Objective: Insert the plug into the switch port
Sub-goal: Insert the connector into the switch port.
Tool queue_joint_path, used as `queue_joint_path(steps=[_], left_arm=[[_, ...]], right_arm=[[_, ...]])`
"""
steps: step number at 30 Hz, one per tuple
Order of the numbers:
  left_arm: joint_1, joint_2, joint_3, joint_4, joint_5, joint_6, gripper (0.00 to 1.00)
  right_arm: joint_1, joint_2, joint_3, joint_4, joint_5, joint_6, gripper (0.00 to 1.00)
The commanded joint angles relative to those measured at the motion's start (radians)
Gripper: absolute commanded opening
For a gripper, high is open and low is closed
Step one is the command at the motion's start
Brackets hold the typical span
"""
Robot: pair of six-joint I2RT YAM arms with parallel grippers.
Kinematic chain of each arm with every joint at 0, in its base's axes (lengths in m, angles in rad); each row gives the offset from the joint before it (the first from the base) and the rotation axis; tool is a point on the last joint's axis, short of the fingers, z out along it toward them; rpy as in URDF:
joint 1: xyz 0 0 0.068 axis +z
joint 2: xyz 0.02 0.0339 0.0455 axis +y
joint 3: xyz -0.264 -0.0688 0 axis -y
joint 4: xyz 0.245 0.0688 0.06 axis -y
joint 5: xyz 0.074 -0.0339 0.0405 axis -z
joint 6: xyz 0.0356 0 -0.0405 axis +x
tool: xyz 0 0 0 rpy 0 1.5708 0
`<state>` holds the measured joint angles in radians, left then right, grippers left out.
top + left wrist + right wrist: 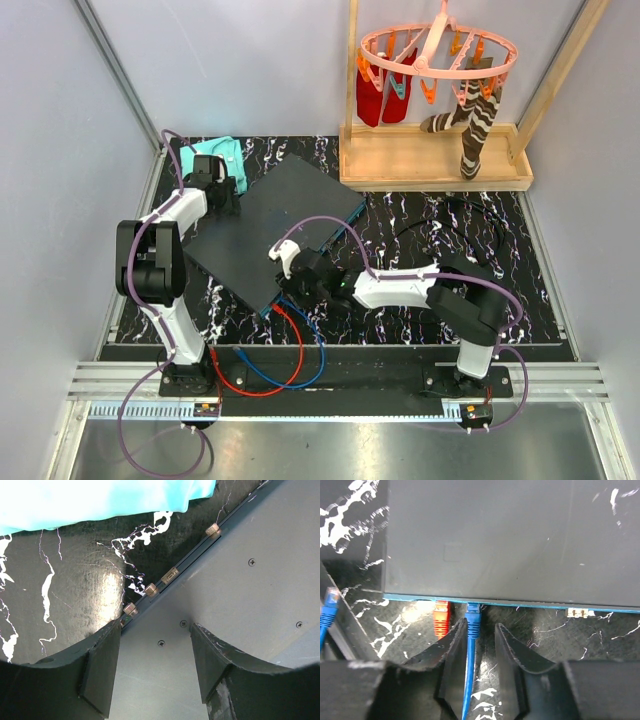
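The switch (270, 225) is a large flat dark grey box lying at an angle on the marbled mat. Its thin teal-blue edge (530, 605) faces my right gripper (480, 626). A blue plug (473, 616) sits in a port on that edge, with an orange plug (441, 617) in the port to its left. My right gripper's jaws stand open just behind the blue plug. The blue cable runs along the left finger (452, 650), with a gap to the right finger. My left gripper (154, 628) is open over the switch's far-left edge (260, 580), with only the flat top between its fingers.
A folded teal cloth (222, 155) lies behind the left gripper. A loose blue plug (330, 605) lies at left. Red cable (270, 372) and blue cable (300, 365) loop toward the near edge. A wooden rack with hung socks (430, 150) stands at back right. A black cable (450, 225) lies at right.
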<state>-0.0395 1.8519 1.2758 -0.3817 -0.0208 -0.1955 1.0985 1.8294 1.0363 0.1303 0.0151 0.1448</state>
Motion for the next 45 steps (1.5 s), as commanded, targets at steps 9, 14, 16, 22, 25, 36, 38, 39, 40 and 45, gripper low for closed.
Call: queue_joint_path(steps=[9,14,16,22,25,36,38,39,40,45], left_arm=[[-0.074,0.063,-0.062,-0.29,0.139,-0.053,0.6],[-0.076,0.067,-0.059,-0.292,0.137,-0.055,0.6],[-0.074,0.066,-0.059,-0.292,0.137,-0.055,0.6],[-0.076,0.066,-0.061,-0.292,0.137,-0.056,0.6],[-0.074,0.066,-0.061,-0.293,0.137,-0.056,0.6],[-0.089,0.058,-0.072,-0.293,0.14,-0.048,0.56],[-0.092,0.058,-0.072,-0.298,0.14,-0.047,0.56],[-0.094,0.058,-0.072,-0.296,0.137,-0.045,0.56],[-0.094,0.058,-0.072,-0.299,0.139,-0.045,0.56],[-0.096,0.064,-0.062,-0.306,0.139,-0.047,0.6]], right_arm=[[-0.006,-0.041,-0.021,-0.024,-0.047,0.053,0.32],[-0.005,-0.016,-0.035,-0.026,-0.075,0.07,0.32],[-0.006,-0.006,-0.035,-0.024,-0.083,0.075,0.32],[-0.006,0.022,-0.033,0.0,-0.093,0.075,0.23],[-0.003,0.048,-0.024,0.012,-0.102,0.073,0.1],[-0.006,0.044,0.05,0.106,-0.021,-0.002,0.0],[-0.015,0.027,0.085,0.117,0.009,-0.007,0.0],[-0.019,0.024,0.094,0.132,0.022,-0.008,0.0],[-0.022,0.024,0.109,0.135,0.022,-0.011,0.0],[-0.025,0.033,0.093,0.085,-0.012,0.001,0.08]])
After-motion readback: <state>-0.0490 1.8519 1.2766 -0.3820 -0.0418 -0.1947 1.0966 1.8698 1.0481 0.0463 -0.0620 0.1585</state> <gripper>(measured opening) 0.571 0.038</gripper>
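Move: The right hand hovers, fingers part open, over the blue cable just behind its plug, which lies about 2 cm back, 1 cm right and 3 cm below. The blue plug is roughly 1 cm back and 1 cm left, the red plug 3 cm back and 2 cm left. The dark switch's middle is some 14 cm ahead and 2 cm left. From the left hand, that cable lies about 25 cm back, 12 cm right. The right hand sinks about 3 cm and draws 2 cm back, shutting its fingers at the blue cable behind its plug. ##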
